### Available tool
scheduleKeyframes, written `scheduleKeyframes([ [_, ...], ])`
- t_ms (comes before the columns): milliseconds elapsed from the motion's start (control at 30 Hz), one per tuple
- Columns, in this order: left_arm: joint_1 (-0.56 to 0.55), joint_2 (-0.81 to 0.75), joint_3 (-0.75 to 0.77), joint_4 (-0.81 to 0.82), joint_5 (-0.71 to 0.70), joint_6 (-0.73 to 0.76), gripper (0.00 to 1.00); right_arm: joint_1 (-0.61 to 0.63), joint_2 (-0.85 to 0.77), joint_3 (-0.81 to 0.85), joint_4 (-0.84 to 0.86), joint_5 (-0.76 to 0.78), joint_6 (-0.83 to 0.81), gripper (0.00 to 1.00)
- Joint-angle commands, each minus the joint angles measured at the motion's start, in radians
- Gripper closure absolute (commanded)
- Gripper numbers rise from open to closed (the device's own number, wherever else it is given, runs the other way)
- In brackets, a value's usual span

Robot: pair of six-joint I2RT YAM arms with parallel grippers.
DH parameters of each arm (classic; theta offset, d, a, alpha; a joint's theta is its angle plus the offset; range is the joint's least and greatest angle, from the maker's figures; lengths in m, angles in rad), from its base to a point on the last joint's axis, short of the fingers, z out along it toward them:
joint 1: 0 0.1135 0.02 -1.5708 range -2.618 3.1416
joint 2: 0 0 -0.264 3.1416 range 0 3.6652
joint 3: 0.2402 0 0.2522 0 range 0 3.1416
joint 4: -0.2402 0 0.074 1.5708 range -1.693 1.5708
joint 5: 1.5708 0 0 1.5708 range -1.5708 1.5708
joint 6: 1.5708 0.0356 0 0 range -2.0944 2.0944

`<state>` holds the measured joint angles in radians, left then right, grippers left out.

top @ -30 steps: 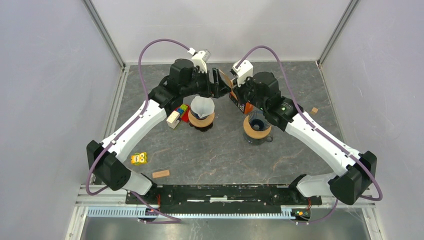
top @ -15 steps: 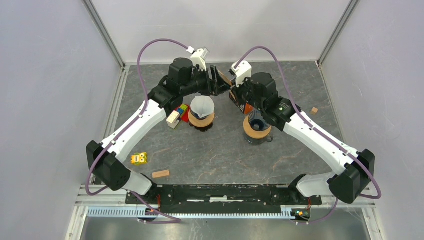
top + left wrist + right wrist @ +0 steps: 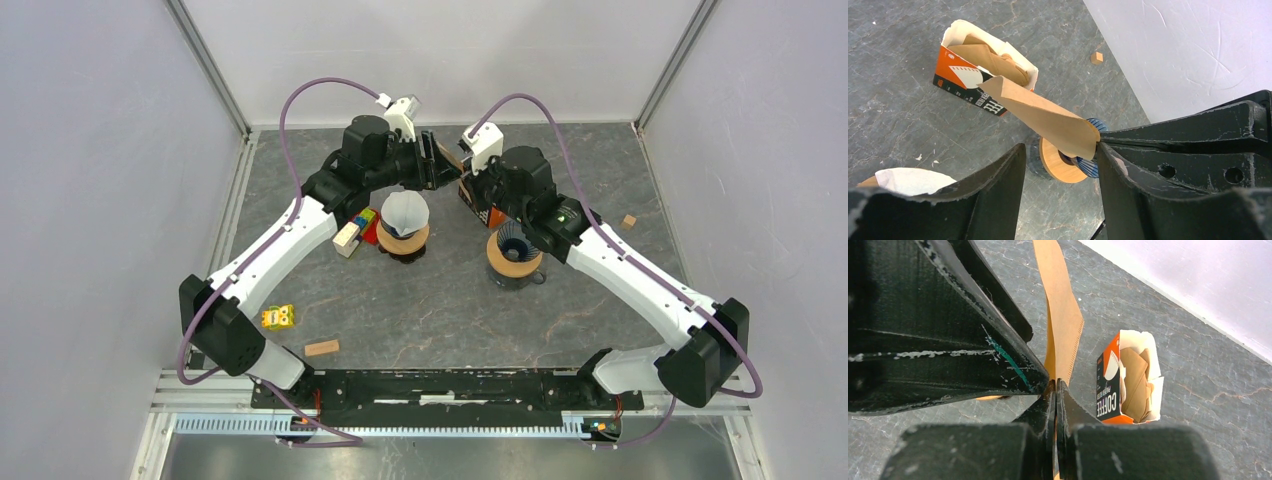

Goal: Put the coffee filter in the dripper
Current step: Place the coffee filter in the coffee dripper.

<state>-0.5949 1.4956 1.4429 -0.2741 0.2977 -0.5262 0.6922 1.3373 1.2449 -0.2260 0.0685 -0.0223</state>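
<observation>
A brown paper coffee filter (image 3: 449, 159) hangs above the table's far middle, pinched in my right gripper (image 3: 1055, 390), which is shut on its lower edge. The filter (image 3: 1061, 315) rises flat from those jaws. My left gripper (image 3: 1060, 170) faces it, open, one finger either side of the filter's rounded end (image 3: 1048, 117), which lies against the right finger (image 3: 1128, 190). Below stands the blue ribbed dripper (image 3: 514, 252) with its wooden collar (image 3: 1063, 162), nothing in it. A second dripper (image 3: 403, 230) holds a white filter.
An orange box of brown filters (image 3: 480, 208) lies open behind the blue dripper. Coloured blocks (image 3: 358, 228) sit left of the white-filter dripper. A yellow toy (image 3: 277, 317), a wooden block (image 3: 321, 348) and a small wooden cube (image 3: 629, 221) lie about. Walls enclose the table.
My left gripper's jaws have narrowed around the filter and the left arm has shifted slightly. The right gripper has held the filter still.
</observation>
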Motion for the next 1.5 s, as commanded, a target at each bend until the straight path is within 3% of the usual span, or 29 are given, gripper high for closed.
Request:
scheduleKeyframes([
  [0, 0.001, 0.002, 0.028, 0.043, -0.001, -0.003, 0.4, 0.006, -0.014, -0.002, 0.047, -0.012, 0.015, 1.0],
  [1067, 0.003, 0.002, -0.026, 0.105, 0.031, 0.084, 0.53, 0.006, -0.052, -0.037, 0.057, -0.019, 0.005, 1.0],
  [1467, 0.003, 0.023, 0.014, 0.035, -0.06, 0.121, 0.59, 0.006, -0.039, -0.033, 0.055, -0.027, 0.006, 1.0],
])
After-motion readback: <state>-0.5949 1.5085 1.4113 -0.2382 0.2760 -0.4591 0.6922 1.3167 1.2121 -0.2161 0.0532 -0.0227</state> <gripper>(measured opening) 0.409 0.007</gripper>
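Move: The coffee filter, pinched at its edge in the right gripper, lies just off the left hand's fingertips: about 3 cm ahead, 2 cm right, level with them. From the left hand, the white-lined dripper is some 9 cm left, 2 cm back and 16 cm down. For the right hand, the empty dripper waits roughly 8 cm back, 12 cm right and 14 cm below, and the filter box about 9 cm ahead, 6 cm right and 22 cm down. The left hand's finger nearer the right gripper stays against the coffee filter, working at its mouth to spread the two paper walls. The left hand first rises slightly, then sinks to about 1.5 cm below its highest point, with the fingers closing partway around the near wall but staying apart. The right hand keeps its pinch on the edge and barely moves. ##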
